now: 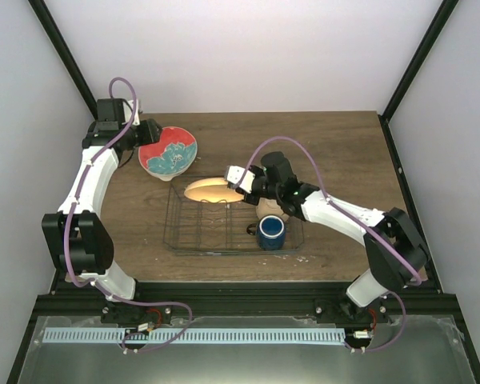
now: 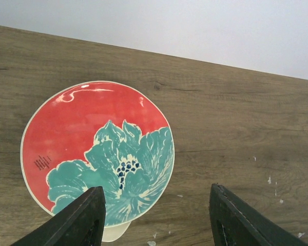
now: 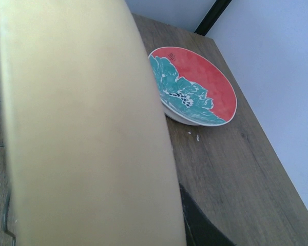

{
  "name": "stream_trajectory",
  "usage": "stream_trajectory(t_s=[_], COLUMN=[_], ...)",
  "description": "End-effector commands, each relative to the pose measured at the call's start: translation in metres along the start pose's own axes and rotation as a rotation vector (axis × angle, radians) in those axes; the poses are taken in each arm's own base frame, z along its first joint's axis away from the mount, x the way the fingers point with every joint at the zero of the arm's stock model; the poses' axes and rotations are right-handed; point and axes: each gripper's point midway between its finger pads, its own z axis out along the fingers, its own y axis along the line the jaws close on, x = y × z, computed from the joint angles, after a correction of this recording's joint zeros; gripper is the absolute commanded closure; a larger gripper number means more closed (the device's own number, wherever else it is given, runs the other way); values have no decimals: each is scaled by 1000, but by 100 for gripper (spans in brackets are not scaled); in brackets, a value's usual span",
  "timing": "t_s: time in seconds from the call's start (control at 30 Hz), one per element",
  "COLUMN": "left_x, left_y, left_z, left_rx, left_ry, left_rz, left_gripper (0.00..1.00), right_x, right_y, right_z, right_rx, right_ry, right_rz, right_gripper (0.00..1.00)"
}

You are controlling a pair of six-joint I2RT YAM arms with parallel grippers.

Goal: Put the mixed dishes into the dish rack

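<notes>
The red plate with a teal flower (image 1: 168, 152) lies on the table at the back left, outside the dish rack (image 1: 184, 236). My left gripper (image 1: 150, 134) hovers open at its left rim. In the left wrist view the plate (image 2: 92, 143) lies ahead, partly under the left finger (image 2: 79, 220), with nothing between the jaws (image 2: 156, 220). My right gripper (image 1: 242, 181) is shut on the orange-yellow plate (image 1: 210, 190), held tilted on edge over the rack's back rows. That plate (image 3: 82, 128) fills the right wrist view, with one dark finger (image 3: 200, 225) showing behind it. A dark blue mug (image 1: 270, 232) stands in the rack.
A cream bowl (image 1: 269, 210) sits in the rack behind the mug, partly under my right arm. The red plate (image 3: 195, 87) also shows beyond the held plate. Black frame posts (image 1: 400, 80) rise at the table's back corners, with white walls around.
</notes>
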Motion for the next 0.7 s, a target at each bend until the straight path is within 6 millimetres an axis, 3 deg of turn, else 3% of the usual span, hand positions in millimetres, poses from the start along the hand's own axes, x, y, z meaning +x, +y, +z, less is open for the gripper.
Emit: stream_trajectory(t_s=[0.0, 0.17, 0.37, 0.67], left_x=[7, 8, 7, 24], left_y=[5, 4, 6, 35], left_z=[7, 11, 14, 32], left_rx=[-12, -5, -11, -116], left_ry=[24, 32, 36, 116], left_rz=[7, 2, 1, -34], left_gripper=[43, 44, 43, 44], right_x=[-8, -7, -14, -41], right_y=[9, 16, 17, 9], right_z=[8, 16, 18, -3], right_rx=[-31, -47, -58, -66], right_ry=[-24, -14, -12, -6], right_rz=[9, 13, 17, 49], right_gripper=[89, 80, 59, 24])
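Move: The yellow plate, held at its edge by the right gripper, is bound for the far left part of the dish rack, centred about 9 cm left of that hand, level fore and aft, 10 cm below. The bowl sits 12 cm right of the hand and 1 cm back, the blue mug 12 cm right and 10 cm back, both 15 cm lower. From the left hand, the red flowered plate is 5 cm ahead, 3 cm right, 20 cm down. Lower the right gripper about 3 cm with the yellow plate into the rack, easing some 2 cm left and a little back, and open the fingers wide on the way to let go of the plate; then start to rise about a centimetre. Meanwhile bring the open left gripper down, gently then faster, towards the red flowered plate, without touching it. ##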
